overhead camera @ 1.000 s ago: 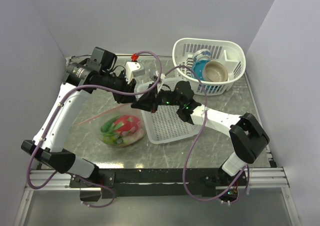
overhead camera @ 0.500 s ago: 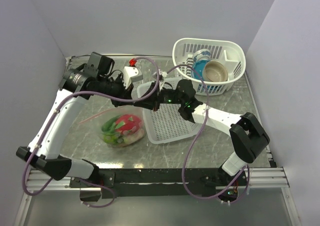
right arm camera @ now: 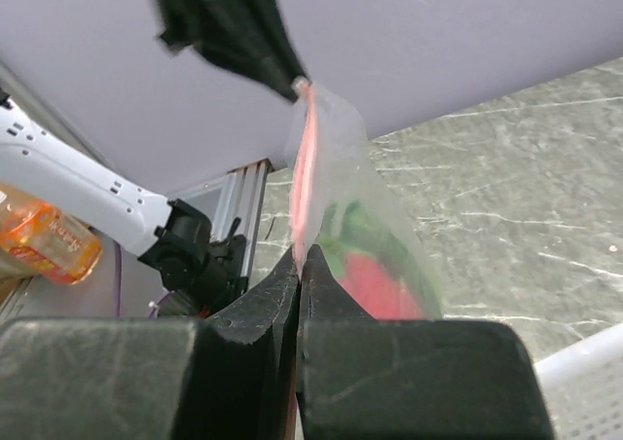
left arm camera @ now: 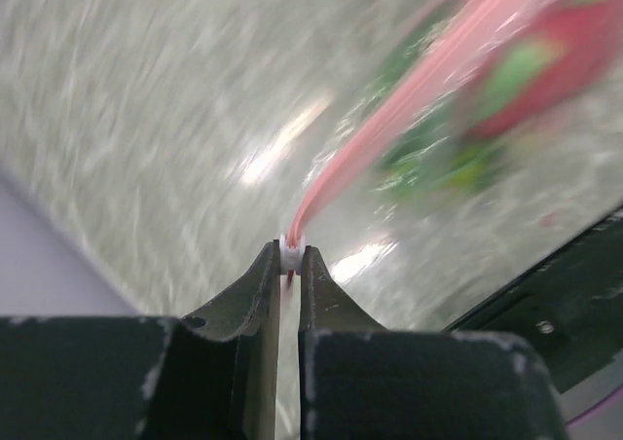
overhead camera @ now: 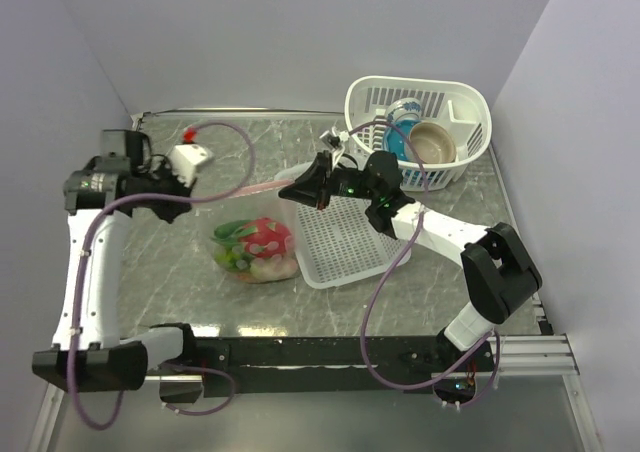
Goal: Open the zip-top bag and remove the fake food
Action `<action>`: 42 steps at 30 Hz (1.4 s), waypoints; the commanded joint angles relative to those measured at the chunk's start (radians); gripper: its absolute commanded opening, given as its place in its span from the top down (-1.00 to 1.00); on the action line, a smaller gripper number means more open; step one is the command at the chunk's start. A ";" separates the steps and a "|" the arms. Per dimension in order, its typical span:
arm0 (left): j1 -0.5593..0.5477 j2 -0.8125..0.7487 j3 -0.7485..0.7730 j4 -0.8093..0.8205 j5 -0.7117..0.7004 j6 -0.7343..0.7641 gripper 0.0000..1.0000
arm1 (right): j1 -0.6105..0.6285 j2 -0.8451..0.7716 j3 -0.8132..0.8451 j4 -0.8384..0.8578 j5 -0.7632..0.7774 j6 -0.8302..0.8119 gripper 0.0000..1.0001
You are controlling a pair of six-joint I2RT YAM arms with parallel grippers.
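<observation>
The zip-top bag (overhead camera: 256, 252) hangs between my two grippers, its pink zip strip (overhead camera: 255, 187) stretched level above the table. Inside it the fake food (overhead camera: 262, 244) shows red-pink and green. My left gripper (overhead camera: 203, 194) is at the strip's left end, shut on the small white zip slider (left arm camera: 290, 255). My right gripper (overhead camera: 290, 193) is shut on the strip's right end (right arm camera: 303, 236). In the right wrist view the clear bag (right arm camera: 365, 192) runs away from the fingers towards the left gripper (right arm camera: 292, 84), with red and green food (right arm camera: 380, 284) behind the film.
A flat white perforated tray (overhead camera: 350, 247) lies just right of the bag, under the right arm. A taller white basket (overhead camera: 455, 97) at the back right holds a tan bowl (overhead camera: 431, 144) and a blue cup (overhead camera: 404, 115). Purple cables loop over both arms.
The left gripper has travelled left, away from the right gripper, taking the slider along the pink strip. The bag has lifted and shifted slightly right. The right gripper has held its grip.
</observation>
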 commanded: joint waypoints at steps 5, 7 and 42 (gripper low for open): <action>0.426 0.098 0.038 -0.110 -0.047 0.272 0.98 | -0.041 -0.062 0.005 0.125 0.028 0.029 1.00; 0.431 0.098 0.050 -0.110 -0.021 0.260 0.98 | -0.032 -0.051 0.019 0.128 0.028 0.038 1.00; 0.205 -0.079 0.095 -0.110 0.189 -0.093 0.68 | 0.116 0.044 0.226 -0.455 0.221 -0.103 -1.00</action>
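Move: From the left hand, still pinching the bag's white slider, the fake food hangs in the bag about 13 cm to the right, 5 cm back and some 13 cm below. The right hand, shut on the bag's other top corner, has that food roughly 7 cm to its left, 7 cm back and 14 cm below. The slider is about 20 cm left of the right hand, 2 cm back and level; the white basket lies some 13 cm right, 1 cm ahead and 25 cm below. Drawing the slider about 5 cm farther left, the left hand tightens the strip against the right hand's hold, then swings on left, forward and up to some 13 cm out, turning counter-clockwise, before coming back down and right. Meanwhile the right fingers open wide and let go of the corner; that hand rises about 6 cm and sinks again. The left keeps its pinch. ##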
